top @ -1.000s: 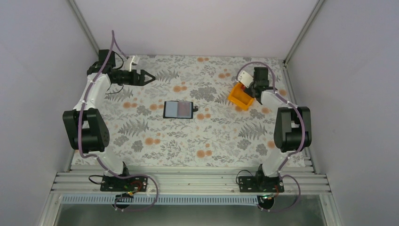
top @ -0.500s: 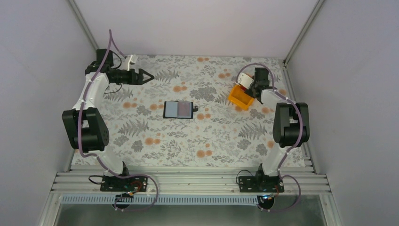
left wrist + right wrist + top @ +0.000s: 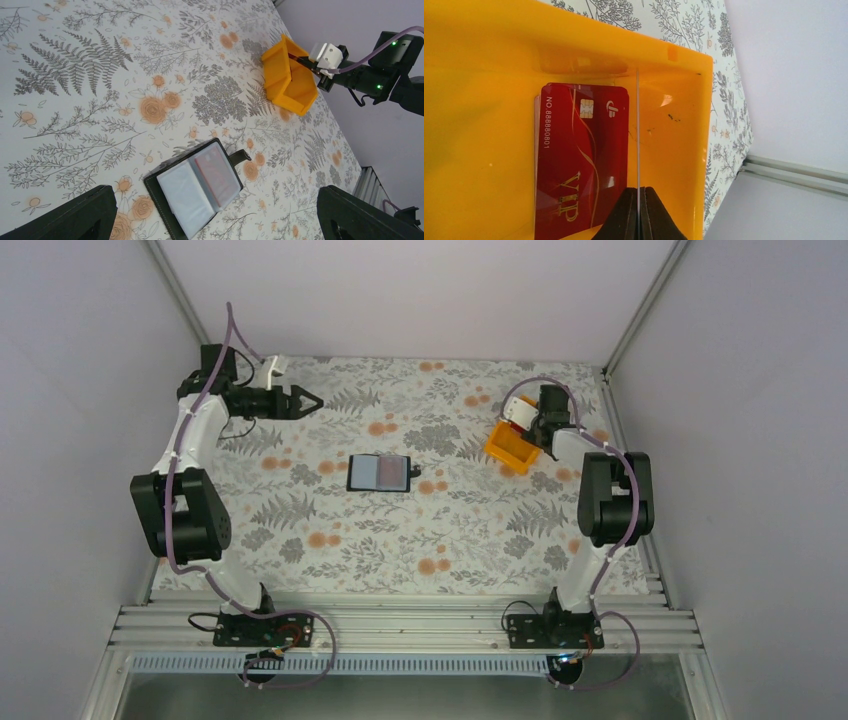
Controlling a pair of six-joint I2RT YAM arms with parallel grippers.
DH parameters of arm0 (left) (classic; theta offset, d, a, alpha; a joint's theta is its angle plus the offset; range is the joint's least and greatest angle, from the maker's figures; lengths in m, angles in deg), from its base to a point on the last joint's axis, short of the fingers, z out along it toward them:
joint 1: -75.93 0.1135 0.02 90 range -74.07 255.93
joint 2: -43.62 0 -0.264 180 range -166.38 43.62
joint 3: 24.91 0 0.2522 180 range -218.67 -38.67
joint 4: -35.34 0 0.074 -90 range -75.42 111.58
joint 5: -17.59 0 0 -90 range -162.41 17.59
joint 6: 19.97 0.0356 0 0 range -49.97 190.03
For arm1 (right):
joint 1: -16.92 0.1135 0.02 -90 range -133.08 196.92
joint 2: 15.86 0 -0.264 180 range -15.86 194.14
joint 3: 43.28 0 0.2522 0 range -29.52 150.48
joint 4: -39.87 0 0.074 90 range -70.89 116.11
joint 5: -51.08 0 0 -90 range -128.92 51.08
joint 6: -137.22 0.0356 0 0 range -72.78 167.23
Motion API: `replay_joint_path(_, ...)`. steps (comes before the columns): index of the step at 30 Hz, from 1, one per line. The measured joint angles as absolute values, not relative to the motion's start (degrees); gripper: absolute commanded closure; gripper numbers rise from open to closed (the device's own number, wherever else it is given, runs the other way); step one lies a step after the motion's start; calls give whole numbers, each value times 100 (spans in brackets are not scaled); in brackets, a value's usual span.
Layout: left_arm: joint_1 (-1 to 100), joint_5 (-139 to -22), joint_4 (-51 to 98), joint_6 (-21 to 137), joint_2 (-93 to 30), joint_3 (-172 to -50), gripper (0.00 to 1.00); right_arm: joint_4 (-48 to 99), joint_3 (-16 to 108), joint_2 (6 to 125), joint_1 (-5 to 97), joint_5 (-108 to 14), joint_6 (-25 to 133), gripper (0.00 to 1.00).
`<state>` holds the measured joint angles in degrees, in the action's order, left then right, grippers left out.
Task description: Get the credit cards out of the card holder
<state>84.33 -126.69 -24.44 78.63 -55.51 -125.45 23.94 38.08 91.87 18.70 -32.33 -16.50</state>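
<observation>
The card holder [image 3: 380,473] lies open on the floral cloth in the middle of the table, clasp tab to the right. In the left wrist view a red credit card [image 3: 218,172] shows through the right pocket of the card holder [image 3: 170,212]. My left gripper [image 3: 312,401] hangs open at the far left, well apart from it, with nothing between its fingers [image 3: 75,217]. My right gripper [image 3: 637,200] is inside the orange bin [image 3: 474,125], shut on a credit card seen edge-on [image 3: 637,130]. Another red credit card [image 3: 579,160] marked VIP lies on the bin floor.
The orange bin [image 3: 510,452] stands tilted at the back right of the table, near the right wall. Grey walls close in the table on the left, back and right. An aluminium rail runs along the near edge [image 3: 400,625].
My left gripper has hardly moved. The right arm's elbow has shifted slightly, with its gripper still in the bin. The card holder has not moved.
</observation>
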Motion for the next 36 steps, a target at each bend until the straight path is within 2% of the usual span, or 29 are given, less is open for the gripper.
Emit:
replay_joint_path(6,8451,-12671,-2447,7863,-5551,-12545,0,2494,3810,9189,1870,-3203,-1805,85)
replay_joint_path(17,8483,-12737,-2479,7893,-5551,-12545,0,2306,4066,9257,1870,-3209,-1882,42)
replay_joint_path(25,8492,-12839,-2545,7972,-5551,-12545,0,1926,4306,9250,1868,-3277,-1877,25)
replay_joint_path(30,8492,-12883,-2630,8029,-5551,-12556,0,1662,4586,9248,1863,-3458,-1740,22)
replay_joint_path(36,8496,-12914,-2698,8125,-5551,-12637,0,1498,4682,9248,1859,-3681,-1578,23)
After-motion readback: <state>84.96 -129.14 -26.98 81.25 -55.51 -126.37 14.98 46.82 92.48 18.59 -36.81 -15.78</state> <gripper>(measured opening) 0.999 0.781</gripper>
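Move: The right hand already holds a card edge-on, low over the orange box, with its lower edge inside. The pile of cards there lies about level with the hand fore and aft, some 3 cm to its left and 5 cm below; the middle of the box is roughly 3 cm back and 4 cm left. The open card holder lies about 38 cm to the left and 11 cm back. From the left hand, that pile is about 50 cm to the right, 9 cm ahead and 19 cm lower. The right fingers, shut on the thin card, spread to about three quarters of their full opening and let the card go inside the orange box, the hand meanwhile edging forward and starting to lift. With the fingers mostly open it keeps rising away from the pile, in all about 3 cm up, with some 1.5 cm forward and a late 1 cm to the left, its tilt nearly unchanged. ##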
